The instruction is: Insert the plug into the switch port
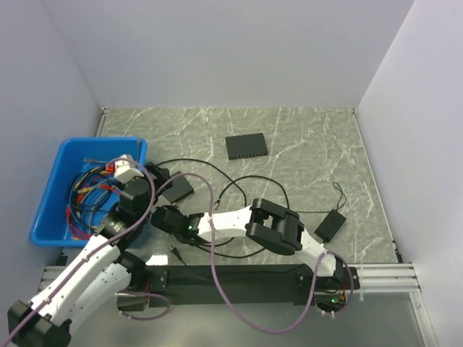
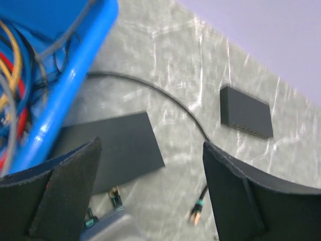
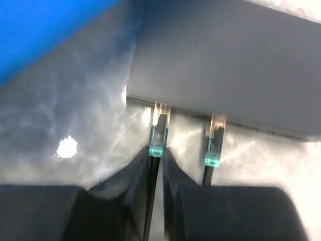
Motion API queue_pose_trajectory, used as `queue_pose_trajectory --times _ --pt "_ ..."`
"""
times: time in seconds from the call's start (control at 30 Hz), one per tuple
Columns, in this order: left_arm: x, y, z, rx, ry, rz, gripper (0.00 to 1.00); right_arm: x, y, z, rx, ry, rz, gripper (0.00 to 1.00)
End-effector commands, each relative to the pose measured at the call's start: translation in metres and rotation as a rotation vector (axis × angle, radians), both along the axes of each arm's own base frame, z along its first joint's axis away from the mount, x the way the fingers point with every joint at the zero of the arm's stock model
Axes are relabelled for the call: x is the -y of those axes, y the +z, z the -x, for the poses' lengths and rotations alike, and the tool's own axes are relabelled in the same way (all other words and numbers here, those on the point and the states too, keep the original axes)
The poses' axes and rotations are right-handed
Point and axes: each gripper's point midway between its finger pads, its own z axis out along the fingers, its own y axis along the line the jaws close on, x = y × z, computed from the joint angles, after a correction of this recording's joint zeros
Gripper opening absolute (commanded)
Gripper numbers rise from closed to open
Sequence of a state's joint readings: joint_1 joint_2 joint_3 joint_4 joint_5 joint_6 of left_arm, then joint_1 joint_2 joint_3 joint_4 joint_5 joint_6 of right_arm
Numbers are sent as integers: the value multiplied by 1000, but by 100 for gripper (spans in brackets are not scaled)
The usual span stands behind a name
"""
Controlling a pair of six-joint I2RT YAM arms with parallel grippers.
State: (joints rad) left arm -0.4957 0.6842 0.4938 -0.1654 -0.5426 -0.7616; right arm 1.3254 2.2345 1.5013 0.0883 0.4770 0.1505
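My right gripper [image 3: 156, 153] is shut on a thin black cable just behind the teal collar of the plug [image 3: 159, 133]. The plug's tip sits at the near edge of a flat black slab [image 3: 225, 65]. A second teal-collared plug [image 3: 213, 145] sits at the same edge, to the right. The switch [image 1: 246, 147], a small black box with a row of ports along its long edge [image 2: 246, 111], lies farther back, apart from both grippers. My left gripper [image 2: 150, 150] hangs open above the slab [image 2: 115, 150], holding nothing. A loose plug [image 2: 196, 211] lies on the floor near its right finger.
A blue bin [image 1: 51, 195] with a multicoloured wire bundle [image 1: 87, 195] stands at the left, close to the slab [image 1: 177, 188]. Black cable loops across the marble surface [image 1: 239, 184]. A small black box [image 1: 333, 225] lies at the right. The right arm [image 1: 275, 228] stretches leftward.
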Motion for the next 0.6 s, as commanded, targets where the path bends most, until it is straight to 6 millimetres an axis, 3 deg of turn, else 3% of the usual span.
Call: queue_pose_trajectory --times 0.0,0.13,0.17,0.23,0.3,0.33,0.37,0.47,0.5,0.57 --pt "40 -11 24 -87 -214 64 86 -29 59 -74 14 -9 -182 0" --pt "37 -12 26 -82 -202 67 86 -41 77 -114 -34 -30 -237 0" --pt "36 -12 26 -76 -197 66 86 -33 71 -127 -60 -51 -212 0" --pt "35 -12 26 -71 -192 63 86 -41 78 -143 -97 -55 -253 0" --pt "33 -12 25 -68 -185 58 86 -36 77 -158 -128 -69 -261 2" --pt "33 -11 24 -68 -183 58 86 -39 79 -161 -139 -59 -273 6" --pt "33 -13 24 -70 -182 55 86 -37 77 -165 -149 -58 -272 20" --pt "33 -12 23 -67 -180 54 86 -30 77 -174 -167 -66 -279 42" --pt "33 -12 22 -68 -179 52 86 -25 68 -172 -176 -69 -260 44" --pt "33 -13 22 -67 -176 52 86 -22 79 -171 -156 -63 -283 51"
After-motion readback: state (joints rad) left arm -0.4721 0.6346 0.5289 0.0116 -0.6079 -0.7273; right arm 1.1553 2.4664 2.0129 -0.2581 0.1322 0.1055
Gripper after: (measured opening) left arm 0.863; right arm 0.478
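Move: The switch port in front of the right hand's gripped plug is about 2 cm ahead and 2 cm left, roughly 1 cm lower; the switch's middle is some 7 cm ahead and 1 cm left. The second plug sits about 3 cm ahead, 1 cm right. The blue box's middle is about 7 cm ahead and 24 cm left. From the left hand, the port lies roughly 7 cm back, 3 cm left and 15 cm below. Right hand pushes the plug about 7 cm forward-left against the switch, then opens; empty left hand rises 7 cm. ##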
